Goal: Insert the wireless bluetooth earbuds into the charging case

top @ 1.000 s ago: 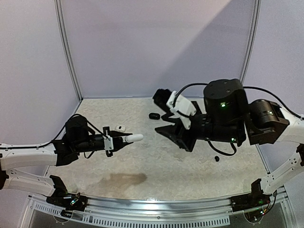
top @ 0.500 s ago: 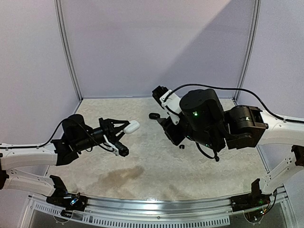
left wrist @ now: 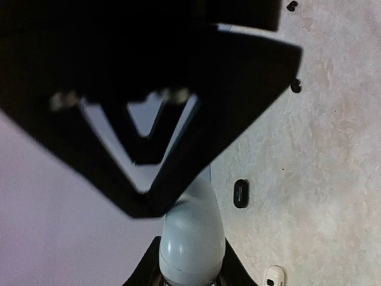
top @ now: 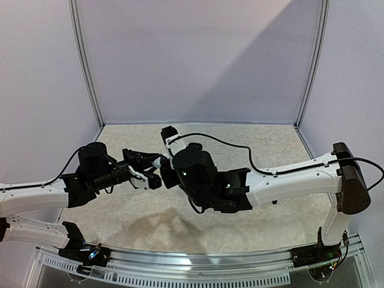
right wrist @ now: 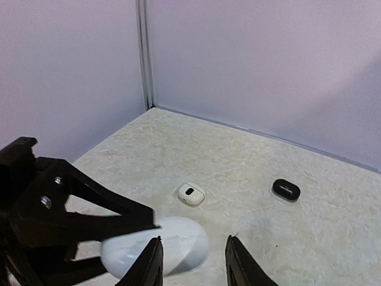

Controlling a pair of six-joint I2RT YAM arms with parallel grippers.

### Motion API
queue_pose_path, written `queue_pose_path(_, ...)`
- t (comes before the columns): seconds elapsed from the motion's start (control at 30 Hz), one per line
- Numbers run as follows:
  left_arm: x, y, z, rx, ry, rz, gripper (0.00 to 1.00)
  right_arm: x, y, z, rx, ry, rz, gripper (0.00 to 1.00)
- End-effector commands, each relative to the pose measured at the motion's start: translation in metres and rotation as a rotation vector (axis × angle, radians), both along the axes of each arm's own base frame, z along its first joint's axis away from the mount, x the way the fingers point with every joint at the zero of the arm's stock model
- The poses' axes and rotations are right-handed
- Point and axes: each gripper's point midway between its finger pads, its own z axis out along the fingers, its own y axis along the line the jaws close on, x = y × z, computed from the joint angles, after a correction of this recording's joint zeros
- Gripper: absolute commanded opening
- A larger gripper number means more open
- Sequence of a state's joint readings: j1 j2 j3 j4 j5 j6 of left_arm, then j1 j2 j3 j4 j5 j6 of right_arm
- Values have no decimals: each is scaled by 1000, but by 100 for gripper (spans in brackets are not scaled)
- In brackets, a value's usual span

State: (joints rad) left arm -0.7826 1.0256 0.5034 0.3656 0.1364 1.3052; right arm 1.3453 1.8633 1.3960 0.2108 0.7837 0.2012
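Note:
My left gripper (left wrist: 190, 273) is shut on a white oval charging case (left wrist: 191, 235), held off the table with its rounded end pointing away. My right gripper (right wrist: 193, 263) is open, and its fingers (right wrist: 150, 265) stand at that free end of the case (right wrist: 158, 247), the left one overlapping it. In the left wrist view the right gripper's black fingers fill the upper picture. Two tiny black earbuds (left wrist: 296, 86) lie far off on the table. In the top view the right wrist (top: 192, 174) covers the case.
A black oval case (right wrist: 286, 189) and a small white rounded piece with a dark spot (right wrist: 191, 193) lie on the mottled table beyond the grippers. Purple walls and a metal corner post (right wrist: 143, 53) close the back left.
My right arm has swung left across the table to meet the left gripper. My left gripper has lifted and turned the white case toward it. The right jaws have narrowed a little.

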Motion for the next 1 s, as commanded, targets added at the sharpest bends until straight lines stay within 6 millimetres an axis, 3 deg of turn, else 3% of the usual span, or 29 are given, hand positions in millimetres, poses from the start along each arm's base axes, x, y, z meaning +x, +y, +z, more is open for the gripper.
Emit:
queue_pose_path(0.0,-7,0,36,-164,93,8,0,2,-40,-41,88,120,-132,36)
queue_pose_path(0.17,-12,1,7,-222,416,53,0,3,-92,-19,9,111,-230,39)
queue_pose_path(0.3,-28,-4,-26,-263,815,91,0,21,-151,-11,-63,224,-333,43)
queue_pose_path(0.33,-34,-4,-42,-252,946,124,0,29,-166,-21,-68,307,-349,44)
queue_pose_path(0.4,-37,-8,-53,-276,1143,182,0,43,-195,-43,-48,483,-380,47)
queue_pose_path(0.53,-30,-21,-57,-339,1477,290,0,63,-237,-62,-62,640,-425,51)
queue_pose_path(0.63,-5,-22,-69,-392,1726,466,0,83,-252,-59,-100,654,-414,53)
queue_pose_path(0.73,35,-7,-81,-434,1822,660,0,105,-262,-57,-105,684,-382,58)
queue_pose_path(0.87,99,33,-89,-709,2004,874,0,127,-249,-59,-165,701,-238,73)
queue_pose_path(0.97,135,70,-90,-888,2014,974,0,149,-223,-59,-253,680,-130,77)
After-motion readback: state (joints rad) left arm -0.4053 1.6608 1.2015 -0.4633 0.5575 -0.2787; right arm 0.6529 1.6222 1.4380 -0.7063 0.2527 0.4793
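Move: The left hand grips the closed white case about 22 cm above the table. The cream case stands some 19 cm ahead of that hand and 8 cm to its left, and the black case about 28 cm ahead and 9 cm to its right. From the right hand, close beside the white case, the nearer black earbud lies roughly 8 cm ahead, 23 cm to the right and 25 cm down. The other black earbud is level with that hand, about 40 cm to its right. The right hand leaves the white case, dipping at first and then sweeping some 26 cm to the right and 14 cm forward to above the nearer black earbud, its fingers spreading wide and tipping down about 40 degrees. The left hand keeps its grip on the white case and barely shifts at first, then sinks about 8 cm and swings forward some 11 cm towards the cream case, rolling over by roughly 120 degrees so that its fingers slant down to the right. ##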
